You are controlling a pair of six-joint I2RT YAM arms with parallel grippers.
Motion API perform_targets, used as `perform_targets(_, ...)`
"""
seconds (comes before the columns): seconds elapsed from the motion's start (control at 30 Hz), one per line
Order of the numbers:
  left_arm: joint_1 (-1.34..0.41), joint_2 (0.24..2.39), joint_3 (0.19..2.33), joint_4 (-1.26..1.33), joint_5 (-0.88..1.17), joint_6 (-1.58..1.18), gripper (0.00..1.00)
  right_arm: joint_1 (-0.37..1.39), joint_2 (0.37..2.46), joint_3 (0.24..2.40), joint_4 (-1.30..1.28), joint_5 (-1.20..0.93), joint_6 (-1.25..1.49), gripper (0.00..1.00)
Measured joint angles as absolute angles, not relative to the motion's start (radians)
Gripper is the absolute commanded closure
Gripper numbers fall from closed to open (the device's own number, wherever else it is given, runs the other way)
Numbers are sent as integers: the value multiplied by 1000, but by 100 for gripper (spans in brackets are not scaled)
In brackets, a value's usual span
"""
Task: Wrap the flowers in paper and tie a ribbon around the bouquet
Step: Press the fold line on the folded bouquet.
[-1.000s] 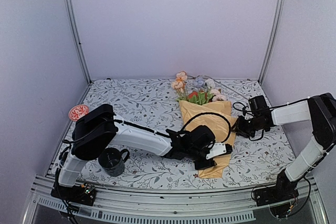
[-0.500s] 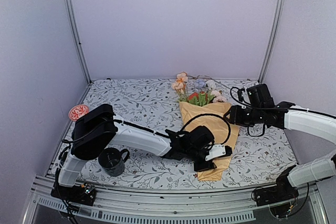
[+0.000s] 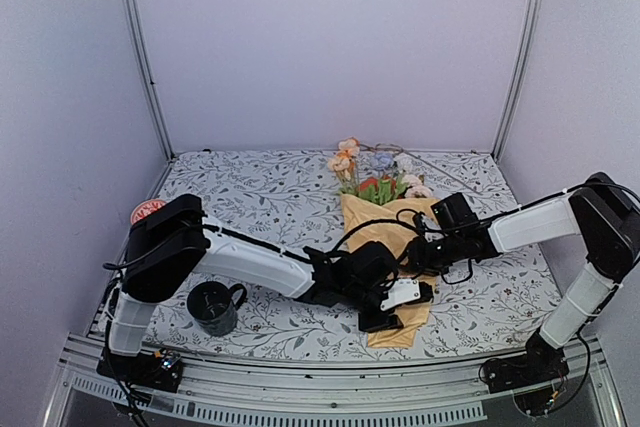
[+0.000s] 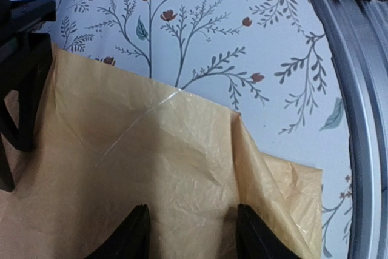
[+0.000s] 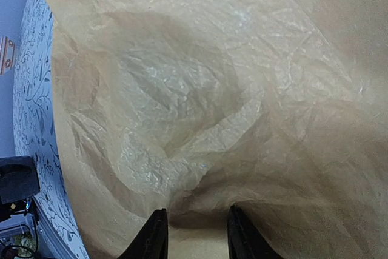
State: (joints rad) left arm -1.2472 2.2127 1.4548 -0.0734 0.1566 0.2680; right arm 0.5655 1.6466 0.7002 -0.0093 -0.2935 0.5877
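The bouquet lies on the table as a mustard-yellow paper cone, narrow end towards the near edge. The flowers show peach, white and pale blue heads at its far, wide end. My left gripper presses into the cone's lower part, its fingers apart with bulged paper lying between them. From the right, my right gripper rests on the cone's middle. Its jaws stand open over a crumpled paper fold. A thin strand, probably the ribbon, trails behind the heads.
A black mug stands near the left arm's base. A red-and-white round thing lies at the left edge, partly hidden. A black cable loops over the cone. The metal front rail runs close to the cone's tip.
My right arm rose from the bouquet's right side, then came down onto the cone's middle. The left gripper and the cone's tip shifted slightly towards the near left.
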Motion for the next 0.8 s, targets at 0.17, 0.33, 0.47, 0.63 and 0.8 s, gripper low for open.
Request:
perform_targets(0.17, -1264, 2108, 1334, -101, 176, 257, 55, 562, 1658, 700, 23, -298, 610, 64)
perform_targets(0.33, -1296, 2035, 1274, -172, 202, 260, 62, 562, 1658, 700, 24, -300, 611, 63)
perform_targets(0.47, -1302, 1953, 1238, -204, 241, 266, 96, 561, 1658, 702, 23, -305, 609, 63)
perform_targets(0.63, -1288, 1874, 1238, -142, 221, 265, 100, 560, 1658, 702, 22, -309, 608, 63)
perform_targets(0.8, -1279, 2051, 1390, -171, 167, 258, 100, 559, 1658, 703, 21, -311, 608, 63)
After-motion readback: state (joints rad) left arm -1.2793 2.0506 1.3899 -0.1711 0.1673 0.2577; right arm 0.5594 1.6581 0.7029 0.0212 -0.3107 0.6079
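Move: The left hand's half-open fingers are on the folded paper; the fold line's near end lies roughly 9 cm back and 6 cm to its left, about 1 cm lower. The flowers are some 37 cm ahead of this hand and 4 cm to its left, a little above it. From the right hand, also on the paper, that near end lies about 22 cm back and 10 cm left, while the flowers are roughly 24 cm ahead and 9 cm left. Back and to the left, the left hand sweeps about 8 cm low across the folded paper towards the fold line's near end, then lifts off by some 7 cm as its half-open fingers shut. Closed, it swings forward and right again and starts down, stopping short of the paper. The right hand stays put, part-open fingertips still resting on the paper farther out. ##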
